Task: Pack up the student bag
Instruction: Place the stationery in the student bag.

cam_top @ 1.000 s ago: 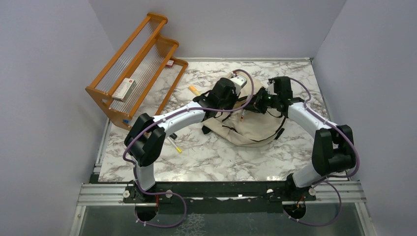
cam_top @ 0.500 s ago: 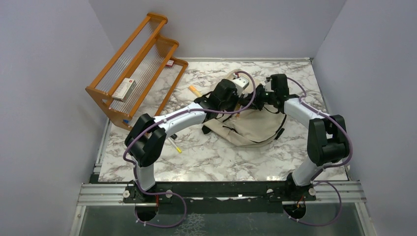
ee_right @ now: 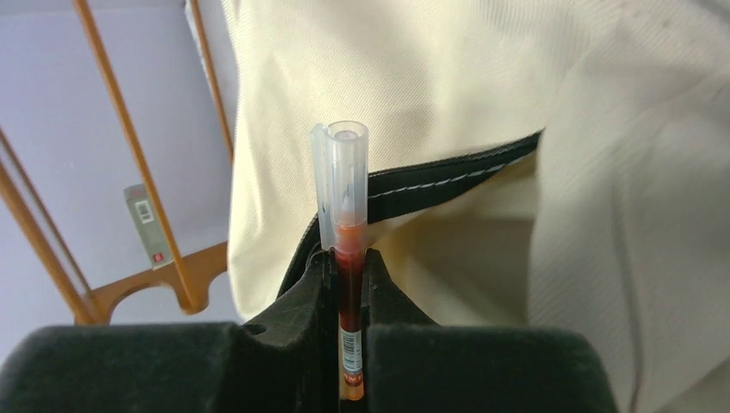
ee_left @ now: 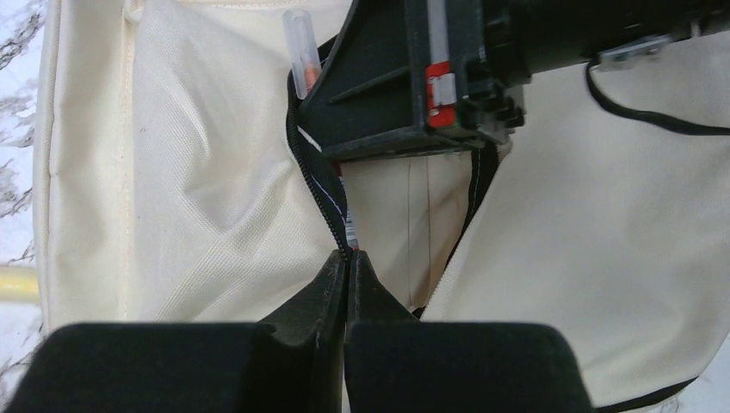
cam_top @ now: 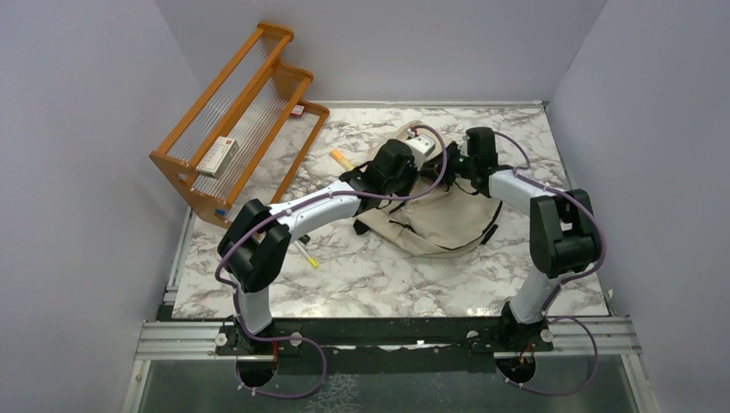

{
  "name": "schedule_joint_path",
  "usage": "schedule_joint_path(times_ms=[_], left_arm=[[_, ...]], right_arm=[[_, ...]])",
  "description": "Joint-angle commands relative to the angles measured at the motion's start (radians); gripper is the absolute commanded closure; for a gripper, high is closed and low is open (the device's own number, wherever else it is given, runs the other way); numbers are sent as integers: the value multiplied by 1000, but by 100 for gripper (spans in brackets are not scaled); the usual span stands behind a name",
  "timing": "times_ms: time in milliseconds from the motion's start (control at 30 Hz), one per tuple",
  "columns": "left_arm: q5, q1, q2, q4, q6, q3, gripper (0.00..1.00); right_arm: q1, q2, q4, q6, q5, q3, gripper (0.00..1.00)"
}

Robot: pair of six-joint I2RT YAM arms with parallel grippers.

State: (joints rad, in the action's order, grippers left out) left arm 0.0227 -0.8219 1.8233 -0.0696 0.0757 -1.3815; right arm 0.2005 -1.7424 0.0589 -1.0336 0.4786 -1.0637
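The student bag (cam_top: 441, 219), a cream canvas backpack with black zip lines, lies in the middle of the table. My left gripper (ee_left: 349, 255) is shut on the black zip edge of the bag's opening and holds it up. My right gripper (ee_right: 349, 258) is shut on an orange pen (ee_right: 343, 185) with a clear cap. The cap end points at the dark gap under the bag's black edge strip (ee_right: 448, 181). In the left wrist view the pen (ee_left: 297, 47) stands just above the lifted zip. Both grippers meet over the bag's far end in the top view.
A wooden rack (cam_top: 237, 116) stands at the back left with a small box (cam_top: 216, 156) on it. An orange marker (cam_top: 340, 158) and a thin pen (cam_top: 304, 253) lie on the marble table (cam_top: 370, 275) left of the bag. Walls close in on three sides.
The right arm has swung left and farther back, carrying the pen to the bag's opening beside the left gripper. The left gripper has kept its hold on the zip edge.
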Motion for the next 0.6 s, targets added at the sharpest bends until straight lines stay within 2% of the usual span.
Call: schedule_joint_path(times_ms=[0,167,367,567], left_arm=[[-39,-22,-25,10,41,-16,100],[-10,-22,-20,3,63,-19,100],[16,-23,-10,-9,70,-23,100],[43,-21,-12,-20,63,-15,100]], right_arm=[[27,-74,84,48,-115,-60,89],[69,-111,102,53,-84,-93,78],[75,-80,78,82,-103,-84,55],[73,10,-12,160,-200,-69,48]])
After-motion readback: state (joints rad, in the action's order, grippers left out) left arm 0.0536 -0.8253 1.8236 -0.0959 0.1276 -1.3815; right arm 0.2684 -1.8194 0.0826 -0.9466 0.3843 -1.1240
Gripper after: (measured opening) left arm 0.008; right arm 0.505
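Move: The bag's open mouth lies close under the right hand, which already holds the red pen: about 5 cm below, 1 cm ahead and 1 cm left. The black zipper rim pinched by the left fingers is some 5 cm back, 4 cm left and 3 cm higher; the orange highlighter lies roughly 2 cm ahead, 19 cm left and 11 cm lower. From the left hand, the mouth is about 5 cm ahead, 3 cm right and 3 cm down. The red pen is taken in past the zipper rim as the right hand sinks about 2 cm, then slides some 2.5 cm to the left while edging forward into the bag's mouth; its fingers spread to about half open and let go of the pen. The left hand stays almost in place, keeping its pinch on the rim to hold the mouth open. ##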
